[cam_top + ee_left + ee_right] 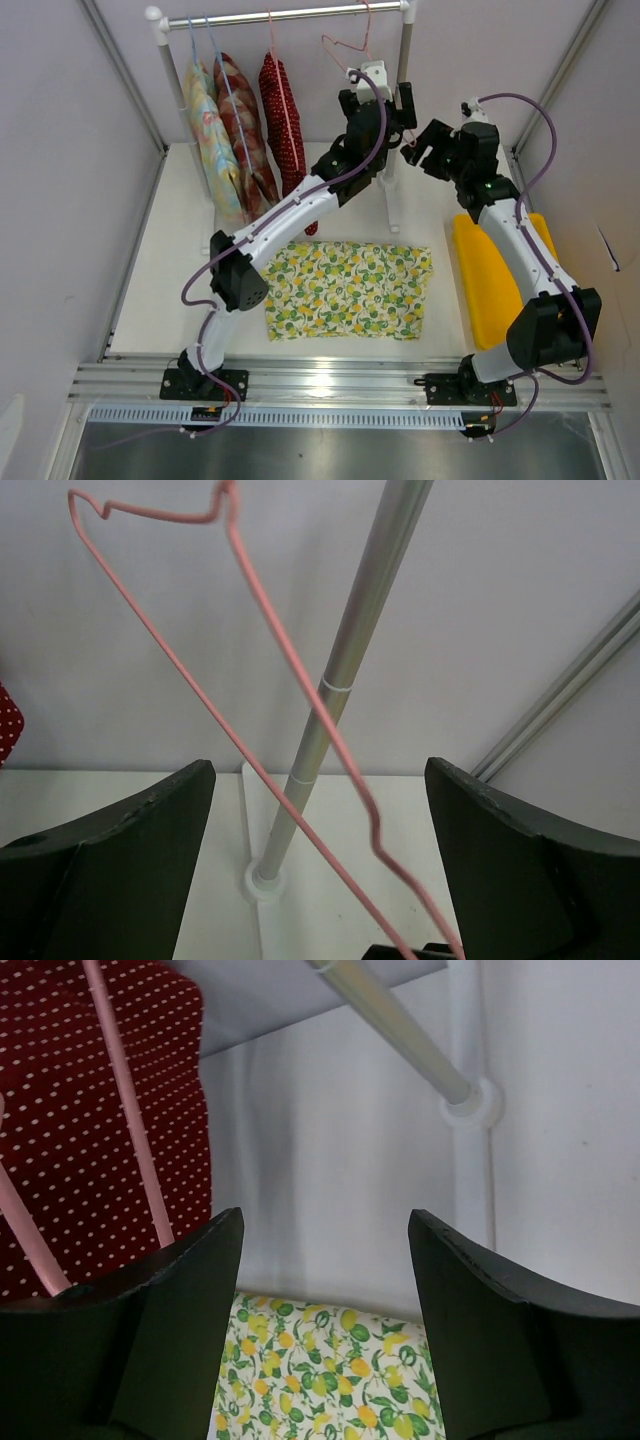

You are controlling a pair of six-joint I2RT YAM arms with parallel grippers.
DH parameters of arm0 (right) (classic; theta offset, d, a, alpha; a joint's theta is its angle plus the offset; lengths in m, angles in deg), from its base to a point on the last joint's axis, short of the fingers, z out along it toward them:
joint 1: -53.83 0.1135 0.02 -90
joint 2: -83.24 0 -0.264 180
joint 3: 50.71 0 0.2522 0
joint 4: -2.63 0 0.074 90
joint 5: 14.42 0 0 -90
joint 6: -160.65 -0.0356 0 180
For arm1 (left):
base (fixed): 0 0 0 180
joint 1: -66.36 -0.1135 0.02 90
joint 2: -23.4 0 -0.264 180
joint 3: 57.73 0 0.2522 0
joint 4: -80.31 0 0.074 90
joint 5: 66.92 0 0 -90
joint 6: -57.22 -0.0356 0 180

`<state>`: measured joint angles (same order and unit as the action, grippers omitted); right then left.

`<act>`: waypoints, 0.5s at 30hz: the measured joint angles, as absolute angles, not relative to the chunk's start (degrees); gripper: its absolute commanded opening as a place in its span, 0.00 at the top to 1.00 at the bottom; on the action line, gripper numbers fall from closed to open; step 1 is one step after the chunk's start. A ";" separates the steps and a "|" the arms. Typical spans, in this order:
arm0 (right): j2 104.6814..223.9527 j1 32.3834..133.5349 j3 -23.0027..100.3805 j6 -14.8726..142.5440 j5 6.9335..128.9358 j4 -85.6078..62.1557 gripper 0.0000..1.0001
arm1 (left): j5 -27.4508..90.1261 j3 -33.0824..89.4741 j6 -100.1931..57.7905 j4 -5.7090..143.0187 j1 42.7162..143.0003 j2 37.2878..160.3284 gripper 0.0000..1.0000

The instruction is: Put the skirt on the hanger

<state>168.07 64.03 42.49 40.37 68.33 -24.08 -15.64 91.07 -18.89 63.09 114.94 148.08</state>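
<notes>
The skirt (350, 290), white with lemons and green leaves, lies flat on the table between the two arms and also shows low in the right wrist view (330, 1380). The pink wire hanger (345, 52) hangs from the rail at the back right. My left gripper (392, 103) is raised beside it and open. Two of the hanger's wires (250, 610) run slanting through the wide gap between the fingers (130, 860), touching neither. My right gripper (415, 150) hovers just right of the rack's post, open and empty (325, 1260). Pink wire (130, 1110) crosses its view at the left.
The rail (290, 14) carries a pastel floral garment (205, 130), a red-patterned one (245, 130) and a red white-dotted one (285, 120). The rack's right post (340, 680) stands just behind the left gripper. A yellow tray (495, 280) lies at the right.
</notes>
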 measured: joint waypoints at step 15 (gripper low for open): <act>162.85 66.52 39.43 42.75 67.54 -22.77 0.27 | -15.32 91.92 -18.58 62.47 112.64 150.07 0.56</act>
<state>162.85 66.52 39.43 42.75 67.54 -22.77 -15.32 91.92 -18.58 62.47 112.64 150.07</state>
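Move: The empty pink hanger's near end hangs close to the left hand's open fingers, roughly 4 cm to the right, level with them fore and aft, and some 4 cm below. The rack's right post stands about 14 cm ahead of that hand and 4 cm to its right; the red dotted shirt hangs about 8 cm ahead and 20 cm to its left. From the right hand the hanger's near end is some 3 cm ahead, 4 cm left and 4 cm above. The hanger's near side runs between the left fingers, which start closing late and end only part shut around the wire, with no grip plain yet. Before that, the left hand eases some 2 cm forward while sinking about 1.5 cm beside the wire, then drifts a little left. The right hand, fingers staying open, finishes its leftward nudge at the hanger with about 2 cm more, rising as it goes, and backs off roughly 2.5 cm. ##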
